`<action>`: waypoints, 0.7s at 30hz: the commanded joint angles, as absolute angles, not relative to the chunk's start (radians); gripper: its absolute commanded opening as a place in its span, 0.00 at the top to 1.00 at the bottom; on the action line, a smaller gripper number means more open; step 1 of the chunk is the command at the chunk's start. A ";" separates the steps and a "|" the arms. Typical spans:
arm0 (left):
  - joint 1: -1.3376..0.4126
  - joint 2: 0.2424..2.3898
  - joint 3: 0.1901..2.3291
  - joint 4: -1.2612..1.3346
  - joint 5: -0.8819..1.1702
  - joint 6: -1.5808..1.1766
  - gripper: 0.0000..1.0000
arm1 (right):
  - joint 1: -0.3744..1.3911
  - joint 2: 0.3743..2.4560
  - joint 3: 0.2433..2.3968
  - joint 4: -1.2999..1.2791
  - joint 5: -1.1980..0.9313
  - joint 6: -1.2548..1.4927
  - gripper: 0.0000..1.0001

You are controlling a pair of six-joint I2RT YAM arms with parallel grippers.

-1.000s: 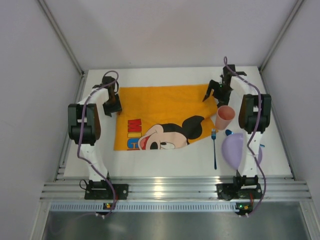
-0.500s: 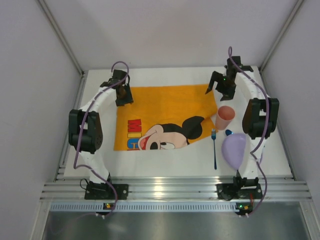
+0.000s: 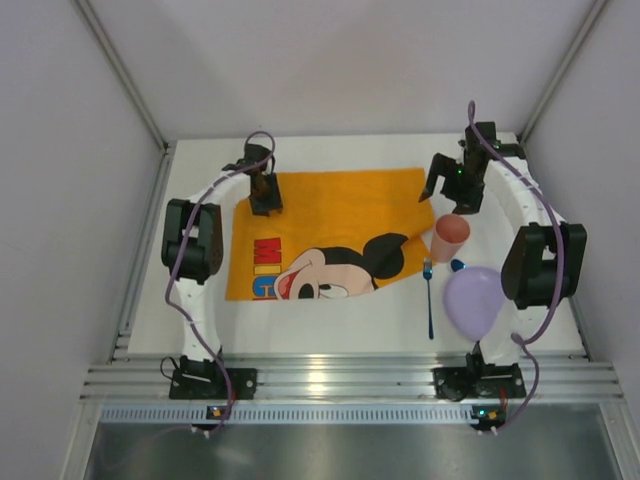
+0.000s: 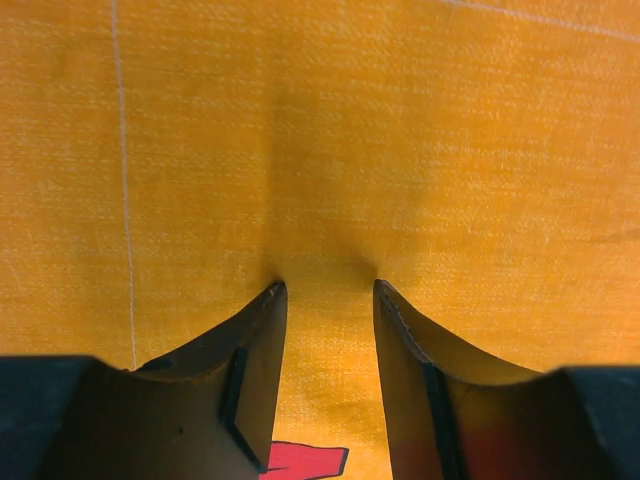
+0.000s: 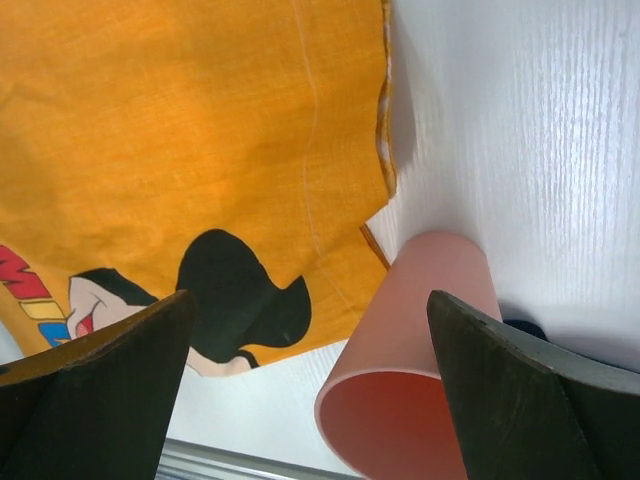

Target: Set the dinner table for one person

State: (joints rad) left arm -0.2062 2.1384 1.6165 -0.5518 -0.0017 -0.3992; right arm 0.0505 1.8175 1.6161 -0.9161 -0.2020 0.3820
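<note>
The orange placemat with the cartoon mouse print lies on the white dinner table. My left gripper is at the mat's far left part. In the left wrist view its fingertips press into the placemat, jaws partly apart, cloth puckered between them. My right gripper hovers wide open by the mat's far right corner, just beyond the pink cup. In the right wrist view the cup shows its mouth beside the right finger, untouched by the gripper.
A lilac plate sits near the right arm's base. A blue fork lies left of it, and a small blue piece pokes out by the cup. The ridged metal rail runs along the near edge. White walls close the sides.
The left gripper moved right, from the mat's left edge onto the cloth, narrowing slightly. The right gripper moved up and a little right and opened fully. The mat barely shifted.
</note>
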 commanded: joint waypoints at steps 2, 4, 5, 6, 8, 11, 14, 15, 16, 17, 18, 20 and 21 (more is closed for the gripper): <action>-0.121 2.235 1.657 -0.560 -0.006 -0.408 0.54 | 0.064 1.700 1.600 -0.952 -0.181 0.348 0.00; -0.107 2.255 1.681 -0.561 -0.006 -0.405 0.54 | 0.066 1.671 1.579 -0.965 -0.163 0.344 0.00; -0.097 2.263 1.690 -0.563 -0.005 -0.402 0.54 | 0.066 1.640 1.569 -0.971 -0.157 0.344 0.00; -0.092 2.269 1.700 -0.571 -0.005 -0.402 0.54 | 0.066 1.625 1.559 -0.971 -0.143 0.344 0.00; -0.084 2.292 1.729 -0.581 -0.006 -0.405 0.55 | 0.064 1.586 1.529 -0.976 -0.129 0.344 0.00; -0.083 2.299 1.744 -0.591 0.032 -0.407 0.55 | 0.054 1.553 1.525 -0.991 -0.083 0.334 0.00; -0.084 2.286 1.738 -0.591 0.029 -0.408 0.55 | 0.026 1.531 1.543 -1.038 -0.025 0.313 0.00; -0.083 2.272 1.738 -0.591 0.020 -0.407 0.55 | 0.020 1.522 1.543 -1.049 -0.005 0.305 0.00; -0.083 2.267 1.740 -0.591 0.017 -0.403 0.55 | 0.008 1.514 1.539 -1.057 -0.005 0.298 0.00; -0.083 2.257 1.743 -0.589 0.017 -0.396 0.54 | 0.008 1.493 1.517 -1.071 0.032 0.288 0.00; -0.083 2.250 1.747 -0.589 0.018 -0.394 0.54 | 0.008 1.482 1.500 -1.072 0.040 0.287 0.01; -0.083 2.240 1.764 -0.594 0.021 -0.394 0.53 | 0.008 1.453 1.458 -1.071 0.057 0.294 0.03; -0.083 2.226 1.770 -0.595 0.025 -0.397 0.52 | 0.008 1.447 1.413 -1.068 0.069 0.301 0.04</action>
State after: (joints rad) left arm -0.0906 2.2318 1.7603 -0.5499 0.0448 -0.4149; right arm 0.0174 1.5101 1.4746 -1.0256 -0.0013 0.3141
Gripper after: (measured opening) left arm 0.471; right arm 0.971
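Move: About 24 cm back, 8 cm to the right and 12 cm below the open right hand lies the purple plate. Short of it stands the pink cup, some 9 cm straight back and 6 cm down; the blue fork lies about 23 cm back and 7 cm left, at plate height. The left fingertips are already down on the orange cloth, whose middle is roughly 8 cm back and 19 cm right of them. Dragging the cloth under its half-open fingertips, the left hand slides about 4.5 cm forward and as far left at table height, then stays put on it. Meanwhile the right hand, open and empty, draws back some 7 cm and rises about 5, swinging right around the cup towards the plate, its leftward lean tipping out by about 10 degrees. ##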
